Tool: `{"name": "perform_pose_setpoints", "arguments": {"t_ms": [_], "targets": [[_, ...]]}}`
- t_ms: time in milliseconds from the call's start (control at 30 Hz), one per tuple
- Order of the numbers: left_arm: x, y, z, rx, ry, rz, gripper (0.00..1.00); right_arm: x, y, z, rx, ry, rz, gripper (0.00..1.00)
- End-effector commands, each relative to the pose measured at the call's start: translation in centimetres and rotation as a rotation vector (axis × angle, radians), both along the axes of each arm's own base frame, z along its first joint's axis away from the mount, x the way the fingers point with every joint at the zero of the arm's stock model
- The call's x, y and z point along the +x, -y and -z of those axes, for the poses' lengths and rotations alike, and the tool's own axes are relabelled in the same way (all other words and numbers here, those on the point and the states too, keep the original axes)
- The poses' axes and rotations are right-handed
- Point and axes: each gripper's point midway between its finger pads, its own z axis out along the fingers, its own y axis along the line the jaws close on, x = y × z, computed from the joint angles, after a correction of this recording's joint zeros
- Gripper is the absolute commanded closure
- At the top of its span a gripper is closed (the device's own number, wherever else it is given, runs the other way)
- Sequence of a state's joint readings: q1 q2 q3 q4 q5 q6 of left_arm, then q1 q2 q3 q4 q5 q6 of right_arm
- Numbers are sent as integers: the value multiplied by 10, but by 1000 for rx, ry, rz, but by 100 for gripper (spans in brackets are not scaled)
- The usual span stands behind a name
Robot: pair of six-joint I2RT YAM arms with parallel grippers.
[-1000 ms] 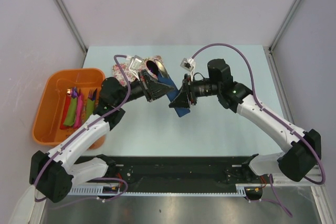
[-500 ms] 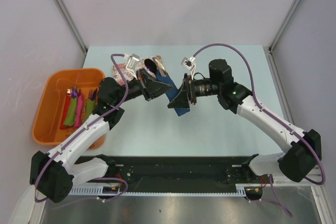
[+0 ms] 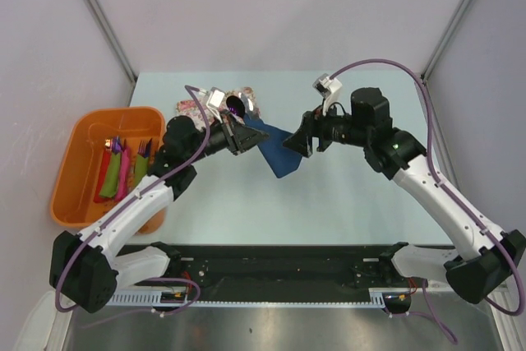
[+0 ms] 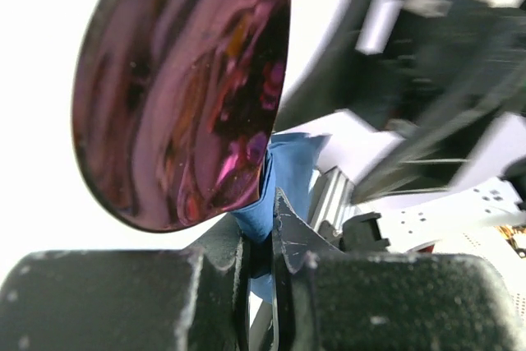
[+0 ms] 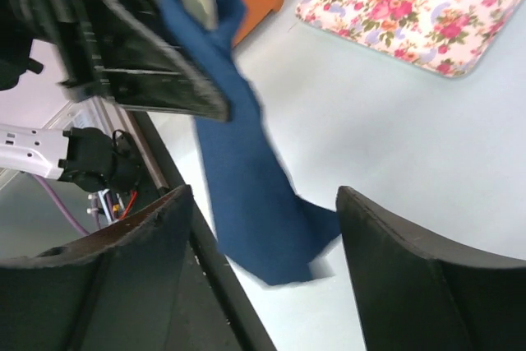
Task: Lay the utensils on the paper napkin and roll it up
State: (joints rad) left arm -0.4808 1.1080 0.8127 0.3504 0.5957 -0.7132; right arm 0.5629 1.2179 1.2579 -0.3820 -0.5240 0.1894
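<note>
The dark blue paper napkin (image 3: 276,154) hangs above the table from my left gripper (image 3: 245,133), drooping down to the right. In the left wrist view the jaws (image 4: 267,219) are shut on a fold of the napkin (image 4: 288,166). A shiny purple spoon bowl (image 4: 189,88), one of the utensils, sticks out beyond the fingers, seemingly caught in the same grip. It shows from above as a dark oval (image 3: 237,104). My right gripper (image 3: 294,141) stands open just right of the napkin, holding nothing. Its fingers (image 5: 427,277) frame the napkin's loose lower end (image 5: 246,195).
An orange bin (image 3: 82,145) at the left holds red, pink and green rolled napkins (image 3: 123,172). A floral tray (image 3: 187,108) lies behind the left gripper and shows again at the top right of the right wrist view (image 5: 419,6).
My right gripper has opened, let go of the napkin and drawn back to the right. The napkin now hangs from the left gripper alone, which moved slightly down.
</note>
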Motion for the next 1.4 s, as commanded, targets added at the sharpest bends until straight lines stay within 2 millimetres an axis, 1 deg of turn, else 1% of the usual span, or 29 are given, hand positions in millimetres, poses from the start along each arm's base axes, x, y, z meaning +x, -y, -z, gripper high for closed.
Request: {"name": "perform_pose_setpoints", "arguments": {"t_ms": [0, 33, 67, 133, 167, 200, 233, 333, 367, 400, 433, 467, 500, 533, 567, 600, 633, 700, 733, 800, 833, 867, 900, 933, 1000, 1067, 1167, 1367], "targets": [[11, -3, -30, -16, 70, -50, 100, -1, 7, -25, -24, 131, 43, 27], [12, -3, -30, -16, 65, -50, 100, -5, 4, -24, -25, 132, 30, 27], [12, -2, -28, -17, 55, -50, 100, -3, 3, -22, -33, 131, 42, 28], [12, -2, -28, -23, 53, -46, 100, -8, -2, -23, -26, 132, 21, 32], [12, -2, -28, -21, 51, -48, 100, -6, -2, -22, -33, 137, 34, 33], [11, -3, -29, -24, 50, -49, 100, -7, -5, -20, -33, 134, 23, 35], [11, -2, -28, -26, 50, -46, 100, -9, -7, -20, -35, 136, 10, 39], [10, -2, -28, -25, 51, -44, 100, -7, -9, -19, -58, 168, 20, 43], [11, -3, -28, -21, 56, -49, 100, -1, -5, -19, -74, 182, 54, 43], [12, -4, -26, -15, 51, -54, 100, 2, -2, -24, -79, 198, 80, 43], [13, -5, -24, -12, 46, -59, 100, 8, 3, -25, -86, 206, 107, 36], [14, -6, -21, -8, 35, -66, 100, 14, 9, -27, -93, 209, 143, 32], [15, -7, -19, -6, 27, -72, 100, 22, 18, -30, -92, 206, 176, 31], [17, -8, -17, -5, 19, -80, 100, 25, 21, -30, -87, 193, 179, 30], [17, -7, -15, -5, 13, -72, 100, 32, 31, -31, -71, 171, 208, 28], [17, -7, -15, -8, 15, -67, 100, 34, 32, -30, -55, 147, 200, 27], [16, -6, -14, -12, 6, -65, 100, 26, 27, -32, -21, 122, 143, 27], [16, -5, -18, -25, 17, -57, 100, 19, 20, -35, 13, 99, 93, 30], [16, -5, -19, -28, 18, -57, 100, 12, 14, -32, 25, 79, 46, 35], [16, -4, -23, -36, 25, -47, 100, 2, 3, -35, 58, 73, -13, 41], [16, -4, -25, -38, 31, -46, 100, -9, -7, -32, 65, 58, -68, 46], [15, -3, -26, -40, 32, -41, 100, -13, -13, -32, 73, 60, -93, 48], [15, -3, -27, -43, 31, -41, 100, -18, -18, -31, 78, 52, -121, 50], [15, -3, -28, -44, 31, -41, 100, -28, -27, -27, 75, 45, -161, 53], [14, -3, -30, -51, 37, -35, 100, -33, -34, -22, 63, 44, -181, 54], [11, -1, -34, -65, 48, -18, 100, -34, -38, -13, 44, 41, -183, 55], [5, 0, -41, -88, 72, 12, 100, -27, -39, -1, 16, 37, -163, 52], [-3, 2, -50, -117, 95, 52, 100, -21, -38, 6, 7, 33, -144, 49]]}}
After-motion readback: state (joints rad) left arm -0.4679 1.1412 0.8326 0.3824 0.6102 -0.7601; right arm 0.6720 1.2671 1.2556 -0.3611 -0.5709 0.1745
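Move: My left hand holds the rolled napkin bundle. The napkin's loose tail hangs about 4 cm left, 3 cm back and 4 cm below my open right hand; from my left hand it is 3 cm right, 4 cm back and 5 cm down. From my right hand, the gripped bundle is about 6 cm left and 2 cm ahead, level. The spoon head is roughly 11 cm left, 8 cm ahead and 4 cm higher. I sweep my right hand back and forth beside the napkin's hanging tail: a small shift left while the fingers half close, then about 4 cm forward and right as they reopen, then some 6 cm back and left towards the tail, turning about 20 degrees counter-clockwise and narrowing again. My left hand keeps its pinch on the bundle, easing slightly forward and down, then back up. ##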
